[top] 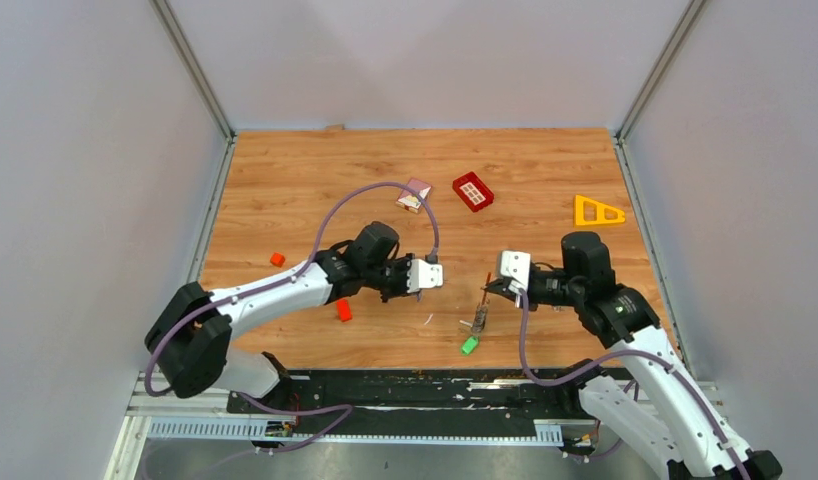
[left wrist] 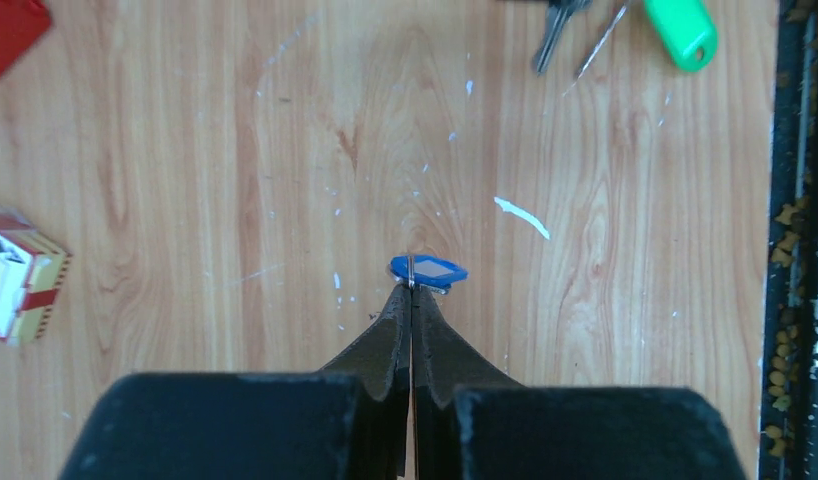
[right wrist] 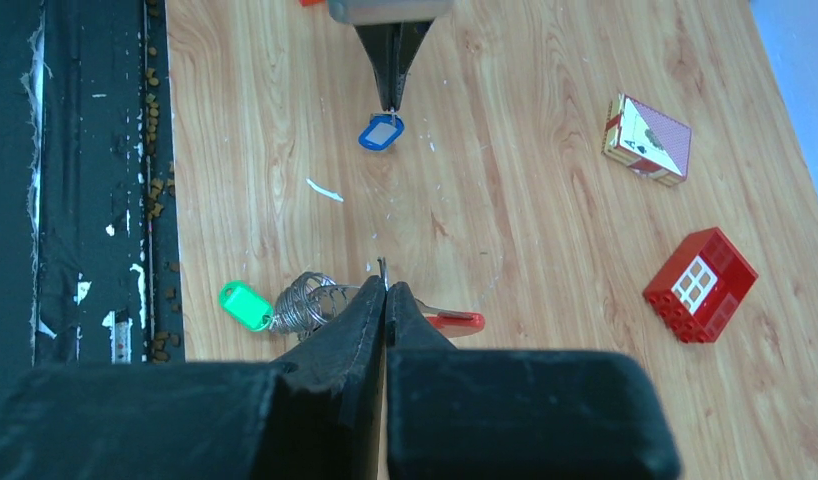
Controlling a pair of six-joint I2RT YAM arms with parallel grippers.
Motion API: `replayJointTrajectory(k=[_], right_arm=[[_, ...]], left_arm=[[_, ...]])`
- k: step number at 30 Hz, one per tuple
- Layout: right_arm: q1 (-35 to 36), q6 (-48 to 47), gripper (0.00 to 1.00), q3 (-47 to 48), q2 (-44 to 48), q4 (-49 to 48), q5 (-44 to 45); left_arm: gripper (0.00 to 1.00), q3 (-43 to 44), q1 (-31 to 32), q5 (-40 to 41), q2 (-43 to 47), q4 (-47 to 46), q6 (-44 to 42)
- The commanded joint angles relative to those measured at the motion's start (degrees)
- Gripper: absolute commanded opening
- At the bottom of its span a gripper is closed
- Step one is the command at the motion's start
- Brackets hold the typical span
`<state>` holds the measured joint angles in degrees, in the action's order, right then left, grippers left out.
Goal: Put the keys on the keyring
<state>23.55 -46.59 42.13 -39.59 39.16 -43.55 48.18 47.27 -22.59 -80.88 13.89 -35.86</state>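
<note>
My left gripper (left wrist: pixel 412 283) is shut on a thin metal loop at the edge of the blue key (left wrist: pixel 428 270), held above the wood. The right wrist view shows that gripper (right wrist: pixel 390 100) with the blue key (right wrist: pixel 382 132) hanging below its tips. My right gripper (right wrist: pixel 384 285) is shut on a thin metal edge of the keyring (right wrist: pixel 382 265). A red piece (right wrist: pixel 455 321) and coiled wire rings (right wrist: pixel 305 300) hang beneath it, with the green key (right wrist: pixel 246 304) at their left. From above, the two grippers (top: pixel 432 275) (top: pixel 488 288) face each other a short gap apart.
At the back stand a red gridded brick (top: pixel 472 191), a small card box (top: pixel 414 195) and a yellow triangle (top: pixel 598 211). Two orange blocks (top: pixel 277 259) (top: pixel 344 310) lie on either side of my left arm. A black rail (top: pixel 405 395) runs along the near edge.
</note>
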Motion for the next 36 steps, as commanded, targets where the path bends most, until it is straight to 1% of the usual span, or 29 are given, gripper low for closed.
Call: replayJointTrajectory(k=[1,6,11,17,22,25,30,36], right_arm=[[1.5,2.3,0.00,4.2,-3.4,-7.5,-2.7],[4.1,4.5,0.00,5.2,-8.6,-12.9,-2.6],[7.7,7.0,0.00,4.9,-12.2,-19.0,0.3],[10.7,9.9,0.00,4.6,-14.5,-23.7,4.9],[12.0,10.7,0.00,5.0,-16.6,-24.1,5.9],[12.5,10.8,0.00,4.6,-16.9,-24.4,6.3],[12.7,11.9,0.00,4.5,-17.6,-24.9,6.3],[12.7,13.1,0.00,4.2,-17.9,-25.2,4.8]], left_arm=[[0.00,0.4,-0.4,-3.6,6.9,-3.6,2.1],[0.00,2.3,-0.4,-4.3,12.1,-2.3,3.6],[0.00,3.8,-0.4,-5.2,14.1,-1.9,5.1],[0.00,4.6,-0.1,-6.3,14.8,-3.5,6.4],[0.00,6.8,1.5,-5.7,13.4,-1.9,5.6],[0.00,7.2,3.3,-3.1,13.6,-1.7,4.4],[0.00,7.7,6.9,3.6,13.7,-0.7,1.4],[0.00,6.5,10.0,10.5,14.4,-2.4,-1.9]])
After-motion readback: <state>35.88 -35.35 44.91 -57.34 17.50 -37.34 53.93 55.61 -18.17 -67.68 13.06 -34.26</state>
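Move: Up and to the right of the left hand, which already holds the blue key by its ring, is the tip of the keyring in the right fingers: some 13 cm right, 6 cm back and 12 cm higher. The green key hangs about 10 cm back and 11 cm right of the left hand, 1 cm higher. From the right hand, the blue key is about 13 cm left, 6 cm ahead and 14 cm lower; the green key hangs 3 cm left, 3 cm back, 11 cm below. Lifting the pinched blue key about 12 cm, the left hand swings its fingers some 15 degrees nearer level, then drifts a little right and back towards the keyring tip. The right hand carries the keyring about 7 cm left and 4 cm forward to meet it, then stops. Both grippers stay shut on what they hold. ##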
